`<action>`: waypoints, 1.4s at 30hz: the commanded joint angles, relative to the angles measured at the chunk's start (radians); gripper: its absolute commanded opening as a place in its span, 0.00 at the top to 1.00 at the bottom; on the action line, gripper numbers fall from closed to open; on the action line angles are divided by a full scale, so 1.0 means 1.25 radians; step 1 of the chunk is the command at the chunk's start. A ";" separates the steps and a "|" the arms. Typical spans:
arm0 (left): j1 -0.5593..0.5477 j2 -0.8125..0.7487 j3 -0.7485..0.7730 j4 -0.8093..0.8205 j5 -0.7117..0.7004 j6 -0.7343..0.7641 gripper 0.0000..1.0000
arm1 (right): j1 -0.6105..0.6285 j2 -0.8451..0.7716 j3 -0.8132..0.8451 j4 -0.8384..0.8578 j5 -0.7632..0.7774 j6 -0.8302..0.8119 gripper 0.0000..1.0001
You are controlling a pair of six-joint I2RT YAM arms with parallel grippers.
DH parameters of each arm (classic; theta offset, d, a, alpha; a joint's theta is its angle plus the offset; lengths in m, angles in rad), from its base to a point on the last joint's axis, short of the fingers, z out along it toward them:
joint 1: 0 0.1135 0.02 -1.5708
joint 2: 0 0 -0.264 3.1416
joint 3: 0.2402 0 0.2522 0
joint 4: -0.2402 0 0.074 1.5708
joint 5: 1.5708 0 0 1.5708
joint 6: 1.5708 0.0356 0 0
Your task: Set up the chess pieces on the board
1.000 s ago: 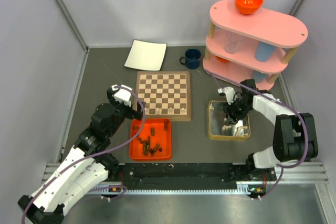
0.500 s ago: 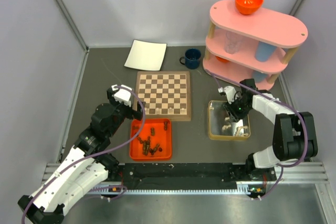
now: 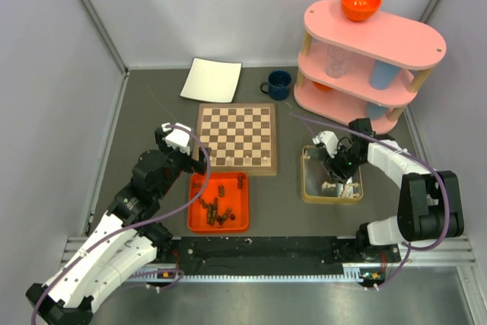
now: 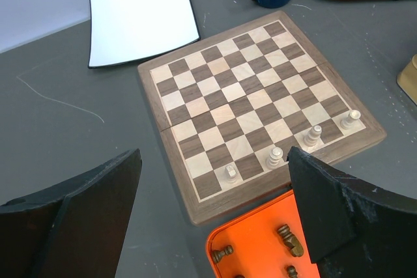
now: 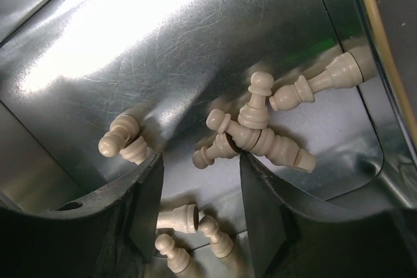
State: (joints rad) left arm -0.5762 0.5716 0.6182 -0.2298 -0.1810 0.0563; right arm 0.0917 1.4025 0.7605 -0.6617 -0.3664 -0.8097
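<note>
The board (image 3: 237,138) lies mid-table, with several pale chess pieces (image 4: 275,157) standing along its near row. Dark pieces (image 4: 290,239) lie in an orange tray (image 3: 199,222) in front of it. My left gripper (image 3: 201,160) hovers open over the board's near left corner and the tray (image 4: 218,242), holding nothing. My right gripper (image 3: 335,167) reaches down into a metal tin (image 3: 307,185). Its jaws stand partly open just above the tin floor (image 5: 195,63). Loose pale pieces (image 5: 251,140) lie ahead of the fingers (image 5: 260,206), and three more (image 5: 177,217) lie between them, none gripped.
A white plate (image 3: 211,80) and a dark blue mug (image 3: 278,84) sit behind the board. A pink three-tier shelf (image 3: 396,36) with an orange bowl (image 3: 360,1) and cups stands at the back right, close behind the tin. Grey walls enclose the table.
The right gripper has turned slightly in place, and its jaws narrowed then widened again without taking a piece. The left arm has not moved.
</note>
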 commanded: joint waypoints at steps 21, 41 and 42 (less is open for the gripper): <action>0.003 -0.002 -0.006 0.044 0.000 0.011 0.01 | -0.092 0.024 0.114 -0.040 -0.072 -0.123 0.50; 0.004 0.000 -0.009 0.043 -0.006 0.016 0.01 | -0.078 0.164 0.141 -0.084 -0.048 -0.386 0.81; 0.003 0.000 -0.007 0.043 -0.005 0.014 0.01 | -0.078 0.163 0.138 -0.085 -0.047 -0.386 0.87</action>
State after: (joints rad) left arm -0.5762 0.5724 0.6178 -0.2295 -0.1814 0.0605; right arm -0.0132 1.5970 0.9321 -0.7410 -0.4198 -1.2598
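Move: The right gripper hangs half open low in the bin. The long chess piece on top of the heap lies about 4 cm ahead, level sideways and some 1 cm below, over the small pawn about 1 cm ahead of the gripper. An upper pawn is 4 cm ahead and 2 cm left, the big-based piece 6 cm ahead and 1 cm left, and the crossed pair 3 cm back and 1 cm left. From the left gripper the long piece is roughly 50 cm right, level forward, some 22 cm below. Lift the right gripper about 3.5 cm while carrying it some 4 cm forward and a little right over the heap, first turning slightly clockwise. Then swing back counter-clockwise roughly 35 degrees as you sink to the starting height, and narrow the fingers around the base end of the long piece. ##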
